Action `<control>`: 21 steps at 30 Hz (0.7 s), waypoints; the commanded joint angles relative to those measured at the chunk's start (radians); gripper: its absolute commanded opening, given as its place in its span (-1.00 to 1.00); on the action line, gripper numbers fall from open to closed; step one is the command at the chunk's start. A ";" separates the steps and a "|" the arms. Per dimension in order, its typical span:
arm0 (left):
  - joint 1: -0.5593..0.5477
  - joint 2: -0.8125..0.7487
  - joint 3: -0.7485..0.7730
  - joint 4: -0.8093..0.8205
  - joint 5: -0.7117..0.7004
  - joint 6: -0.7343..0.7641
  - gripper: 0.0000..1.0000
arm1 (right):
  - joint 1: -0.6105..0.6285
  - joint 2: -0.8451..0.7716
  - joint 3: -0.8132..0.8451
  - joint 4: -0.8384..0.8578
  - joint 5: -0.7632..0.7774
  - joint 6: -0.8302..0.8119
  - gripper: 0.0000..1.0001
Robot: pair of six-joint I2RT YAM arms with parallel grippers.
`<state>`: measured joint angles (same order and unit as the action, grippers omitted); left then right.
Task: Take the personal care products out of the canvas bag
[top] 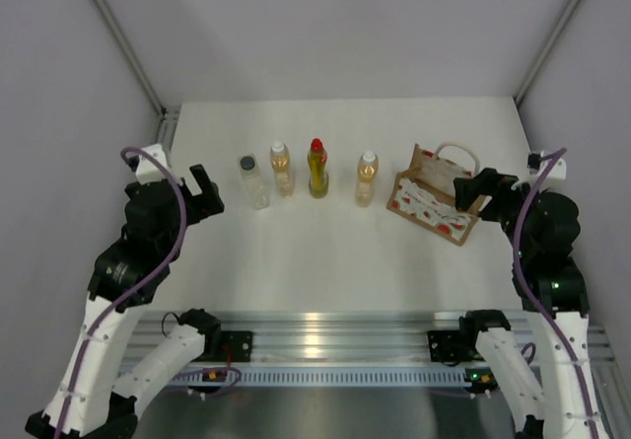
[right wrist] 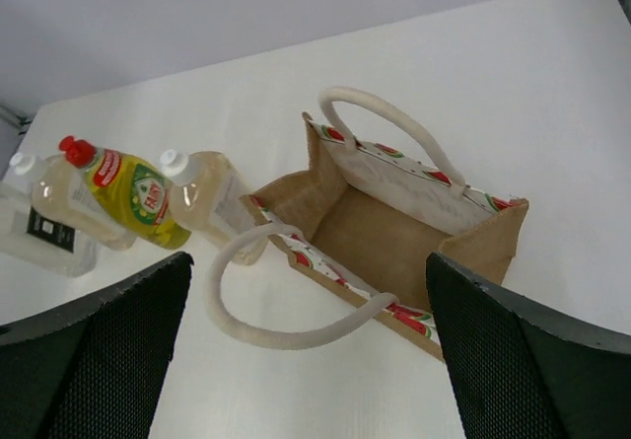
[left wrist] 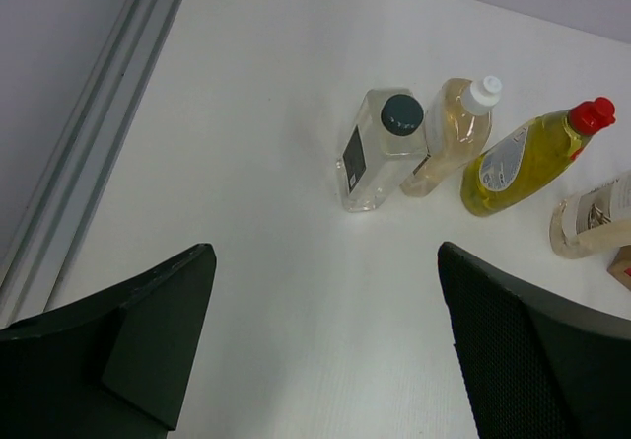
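Several bottles stand in a row on the white table: a clear one with a dark grey cap (top: 253,184), an amber one with a white cap (top: 282,171), a yellow one with a red cap (top: 317,170) and a second amber one (top: 367,180). The canvas bag (top: 434,205) stands at the right, its inside (right wrist: 394,232) showing no bottle. My left gripper (top: 205,194) is open and empty, left of the clear bottle (left wrist: 380,148). My right gripper (top: 471,191) is open and empty, at the bag's right end, well above the table.
Grey walls and a metal frame rail (left wrist: 89,163) border the table on the left. The silver mounting rail (top: 325,345) with both arm bases lies along the near edge.
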<state>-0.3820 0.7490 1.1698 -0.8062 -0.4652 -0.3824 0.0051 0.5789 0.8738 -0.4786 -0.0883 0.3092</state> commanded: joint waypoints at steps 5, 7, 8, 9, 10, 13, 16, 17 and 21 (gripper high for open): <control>-0.003 -0.177 -0.041 -0.062 0.000 0.039 0.97 | 0.206 -0.065 0.099 -0.181 0.185 -0.128 0.99; -0.003 -0.209 -0.033 -0.083 -0.006 0.046 0.97 | 0.265 -0.082 0.108 -0.216 0.247 -0.143 0.99; -0.003 -0.215 -0.030 -0.112 -0.010 0.046 0.97 | 0.280 -0.088 0.119 -0.248 0.271 -0.140 0.99; -0.003 -0.230 -0.029 -0.122 -0.015 0.043 0.97 | 0.297 -0.100 0.122 -0.264 0.291 -0.139 0.99; -0.001 -0.240 -0.030 -0.132 -0.015 0.040 0.97 | 0.302 -0.108 0.128 -0.278 0.311 -0.139 0.99; -0.003 -0.263 -0.038 -0.155 0.010 0.039 0.97 | 0.309 -0.145 0.128 -0.298 0.294 -0.140 0.99; -0.003 -0.264 -0.033 -0.183 0.028 0.039 0.97 | 0.309 -0.165 0.139 -0.330 0.320 -0.139 0.99; -0.003 -0.266 -0.030 -0.189 0.049 0.049 0.96 | 0.309 -0.184 0.137 -0.330 0.324 -0.139 0.99; -0.003 -0.278 -0.035 -0.202 0.088 0.071 0.97 | 0.309 -0.198 0.157 -0.354 0.314 -0.197 0.99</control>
<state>-0.3820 0.4885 1.1381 -0.9821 -0.4217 -0.3412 0.2947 0.3920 0.9771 -0.7780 0.1902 0.1608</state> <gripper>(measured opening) 0.984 0.993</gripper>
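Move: From the open, empty left hand the clear black-capped bottle stands some 19 cm ahead, 8 cm right and 22 cm below; the white-capped bottle is about 7 cm right of it and 4 cm farther out. From the empty right hand the canvas bag is roughly 19 cm ahead, 1 cm right and 22 cm below, with the single amber bottle some 20 cm to its left, level with it in reach. Both open hands draw back about 7 cm, away from bottles and bag, the right's left side dipping 10 degrees. ##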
